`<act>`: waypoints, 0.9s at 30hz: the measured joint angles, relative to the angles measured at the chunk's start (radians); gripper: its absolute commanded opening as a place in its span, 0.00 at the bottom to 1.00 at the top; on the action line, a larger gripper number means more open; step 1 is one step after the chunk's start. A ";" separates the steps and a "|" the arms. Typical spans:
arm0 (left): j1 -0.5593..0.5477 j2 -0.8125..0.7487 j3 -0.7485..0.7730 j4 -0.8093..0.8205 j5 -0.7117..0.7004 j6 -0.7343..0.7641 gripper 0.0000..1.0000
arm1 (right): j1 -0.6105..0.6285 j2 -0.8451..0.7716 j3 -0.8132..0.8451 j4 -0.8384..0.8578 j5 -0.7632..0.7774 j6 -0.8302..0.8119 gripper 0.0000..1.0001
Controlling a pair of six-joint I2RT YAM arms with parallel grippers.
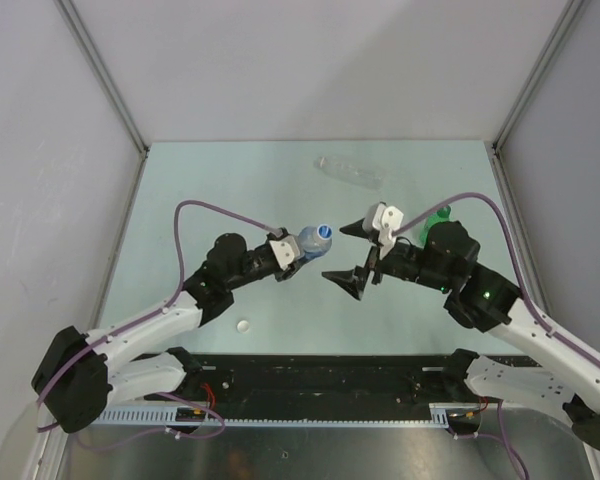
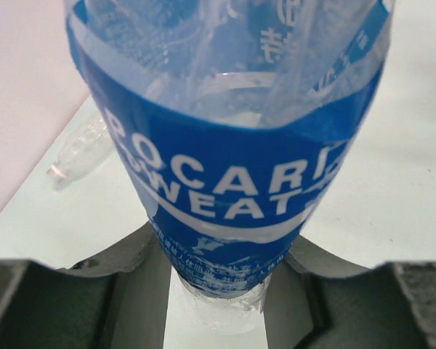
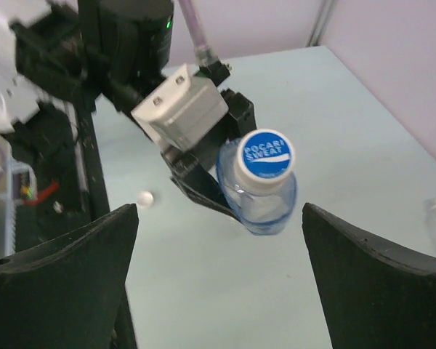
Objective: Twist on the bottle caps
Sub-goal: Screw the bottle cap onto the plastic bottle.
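My left gripper [image 1: 298,250] is shut on the clear bottle with the blue label [image 1: 314,240] and holds it above the table, its neck pointing at the right arm. In the left wrist view the label [image 2: 232,167] fills the frame between my fingers [image 2: 134,283]. A white cap with a blue printed top [image 3: 262,157] sits on this bottle's neck. My right gripper [image 1: 352,256] is open and empty, just right of the cap, jaws wide apart [image 3: 218,291]. A loose white cap [image 1: 244,325] lies on the table, also visible in the right wrist view [image 3: 144,198]. The green cap is in view from the top.
The clear unlabelled bottle [image 1: 348,172] lies on its side at the back of the table and shows in the left wrist view [image 2: 80,149]. The green bottle [image 1: 440,213] is partly hidden behind my right arm. Grey walls enclose the table on three sides.
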 measured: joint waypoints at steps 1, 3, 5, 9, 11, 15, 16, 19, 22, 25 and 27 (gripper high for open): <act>0.000 -0.006 -0.003 -0.016 0.026 0.020 0.00 | 0.000 -0.018 -0.006 -0.022 -0.005 -0.035 0.99; 0.000 -0.012 -0.003 -0.056 0.080 0.063 0.00 | 0.000 -0.047 -0.024 -0.063 -0.008 -0.105 0.99; 0.000 -0.013 -0.003 -0.122 0.140 0.113 0.00 | 0.000 -0.077 -0.051 -0.110 -0.008 -0.194 0.98; 0.000 -0.005 0.001 -0.262 0.250 0.203 0.00 | 0.000 -0.110 -0.092 -0.174 -0.024 -0.349 0.89; 0.000 -0.001 0.001 -0.312 0.296 0.237 0.00 | 0.000 -0.113 -0.100 -0.182 -0.050 -0.406 0.83; 0.000 0.002 0.002 -0.368 0.351 0.286 0.00 | 0.000 -0.113 -0.101 -0.185 -0.121 -0.475 0.71; 0.000 0.002 0.003 -0.377 0.358 0.293 0.00 | 0.000 -0.111 -0.101 -0.185 -0.144 -0.486 0.69; 0.000 0.006 0.014 -0.401 0.376 0.308 0.00 | 0.002 -0.104 -0.101 -0.188 -0.198 -0.510 0.65; 0.000 0.013 0.024 -0.414 0.385 0.315 0.00 | 0.007 -0.092 -0.101 -0.202 -0.250 -0.531 0.61; 0.000 0.017 0.029 -0.423 0.394 0.322 0.00 | 0.013 -0.087 -0.101 -0.214 -0.288 -0.544 0.59; 0.000 0.021 0.033 -0.430 0.400 0.322 0.00 | 0.016 -0.081 -0.101 -0.216 -0.311 -0.550 0.58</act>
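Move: The blue-topped cap, on the bottle the left hand holds, is about 4 cm ahead of the open right hand and 4 cm to its left, at about its height. The green bottle stands some 12 cm ahead and 23 cm right of the right hand, the clear bottle lies some 30 cm ahead and 3 cm right, both well below. From the left hand the cap is about 14 cm up, 3 cm right and 1 cm ahead. Back and down go both arms together: the left keeps its grip on the bottle, sweeping it about 8 cm back and 7 cm lower while turning clockwise and tipping the cap end towards the right hand. The right first sinks, edging to its right, then draws back about 5 cm, swinging counter-clockwise to point left and slightly down at the cap, its fingers closing from wide to a little over half open. ##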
